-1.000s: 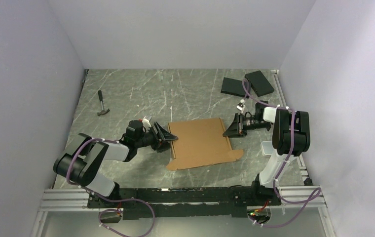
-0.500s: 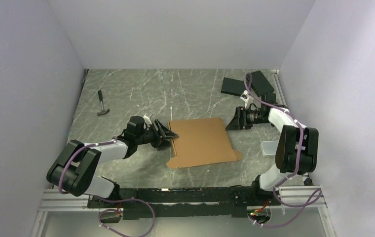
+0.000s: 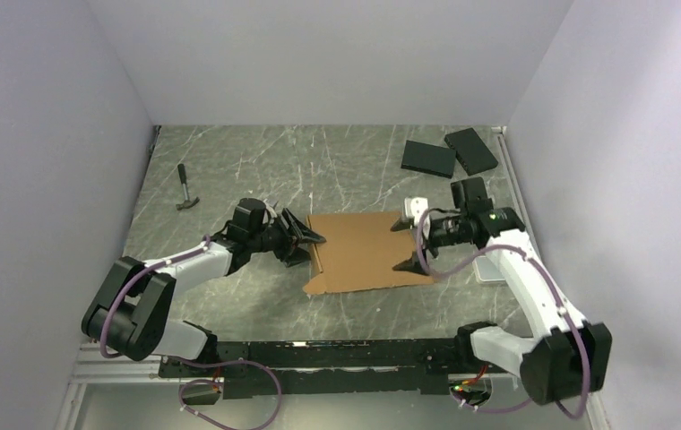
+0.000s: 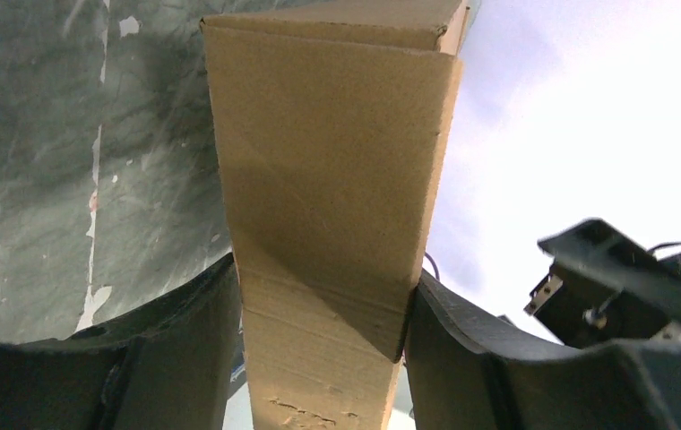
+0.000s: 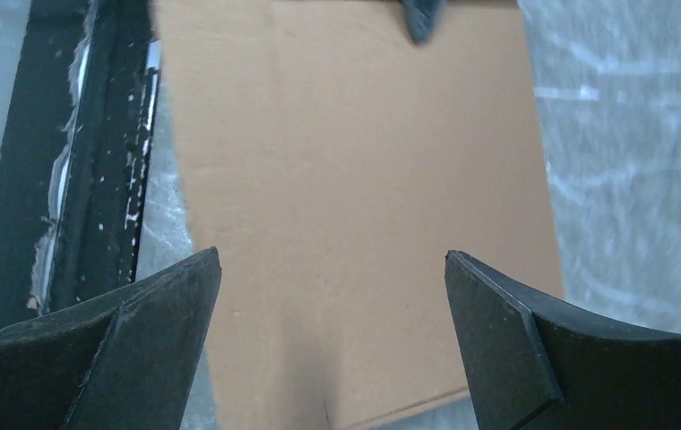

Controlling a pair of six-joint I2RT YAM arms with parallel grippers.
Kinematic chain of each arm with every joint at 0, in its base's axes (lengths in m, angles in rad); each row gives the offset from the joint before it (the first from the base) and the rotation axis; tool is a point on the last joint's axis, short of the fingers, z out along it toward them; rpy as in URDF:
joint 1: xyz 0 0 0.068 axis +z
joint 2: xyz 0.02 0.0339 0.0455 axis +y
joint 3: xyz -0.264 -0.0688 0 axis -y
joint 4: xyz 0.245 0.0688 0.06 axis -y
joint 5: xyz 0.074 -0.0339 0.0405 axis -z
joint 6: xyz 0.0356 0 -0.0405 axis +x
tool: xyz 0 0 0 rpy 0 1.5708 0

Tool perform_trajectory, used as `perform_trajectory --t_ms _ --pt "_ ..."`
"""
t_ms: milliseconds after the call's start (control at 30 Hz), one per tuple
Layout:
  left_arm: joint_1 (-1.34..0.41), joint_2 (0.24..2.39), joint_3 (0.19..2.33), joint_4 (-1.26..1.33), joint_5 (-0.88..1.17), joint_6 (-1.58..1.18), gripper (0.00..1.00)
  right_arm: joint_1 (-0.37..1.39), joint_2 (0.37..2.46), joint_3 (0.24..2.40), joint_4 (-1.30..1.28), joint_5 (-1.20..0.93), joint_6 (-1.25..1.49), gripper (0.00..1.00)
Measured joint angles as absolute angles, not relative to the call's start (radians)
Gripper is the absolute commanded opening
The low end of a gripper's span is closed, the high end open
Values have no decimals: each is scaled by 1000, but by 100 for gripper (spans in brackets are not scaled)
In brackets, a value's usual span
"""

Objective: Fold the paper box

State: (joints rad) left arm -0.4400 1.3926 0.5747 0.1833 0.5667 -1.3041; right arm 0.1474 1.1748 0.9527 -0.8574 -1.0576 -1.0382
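Observation:
The paper box [image 3: 364, 255] is a shallow brown cardboard mailer lying in the middle of the table. My left gripper [image 3: 308, 244] is at its left edge, shut on the box's left side wall. In the left wrist view that cardboard wall [image 4: 328, 179] fills the gap of the left gripper [image 4: 323, 296], and both fingers press against it. My right gripper [image 3: 400, 246] hovers over the box's right edge with its jaws wide open. The right wrist view has the flat brown top [image 5: 355, 161] below the right gripper [image 5: 332, 260], with nothing between the fingers.
A hammer [image 3: 185, 188] lies at the back left. Two black slabs [image 3: 428, 159] [image 3: 471, 150] lie at the back right. A small grey tray [image 3: 491, 269] is partly hidden behind the right arm. Walls close in on the left, back and right sides.
My right gripper let go at the box's right side, opened wide and swung round over the box's right edge. The left gripper kept its hold, and the box shifted slightly.

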Motion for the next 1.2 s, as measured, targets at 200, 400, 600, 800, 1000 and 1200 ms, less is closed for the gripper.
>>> perform_trajectory --t_ms 200,400,600,800,1000,1200 --pt "-433 1389 586 148 569 -1349 39 305 1114 943 -889 -1004 -1203 100" --pt "-430 1389 595 132 571 -1404 38 418 1131 926 -845 -884 -1191 100" --pt "-426 1389 601 123 571 -1450 38 493 1084 828 -771 -766 -1137 100" --pt "-424 1391 601 123 571 -1494 38 524 1071 808 -730 -698 -1100 100" --pt "-424 1393 601 131 569 -1548 38 587 1057 778 -640 -597 -1064 100" --pt "-423 1399 601 154 559 -1613 38 636 1039 738 -530 -460 -1042 100"
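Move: The lid's front flap sticks out nearly flat towards the base, its middle about 7 cm back, 7 cm left of the open right hand and roughly 9 cm below it. At about that height, the lid's middle lies 9 cm left and level fore and aft, and the flap's right ear 7 cm back and 7 cm right. The left hand already grips the box by its left side; the flap's middle is about 13 cm right of that hand, 7 cm back and about 1 cm lower. The right hand, fingers staying wide open, draws back about 4 cm over the front flap and shifts 4 cm left while sinking some 5 cm, then eases forward again by 3 cm with its wrist rolling and tipping about 30 degrees in all, so that its fingers end on either side of the box's front edge, the far one at the lid close to the fold and the near one over the table. The left hand keeps its pinch on the box's left side and rises only about 1 cm, but turns steadily some 15 to 20 degrees, tipping the front edge up and swinging the right side forward counter-clockwise. ##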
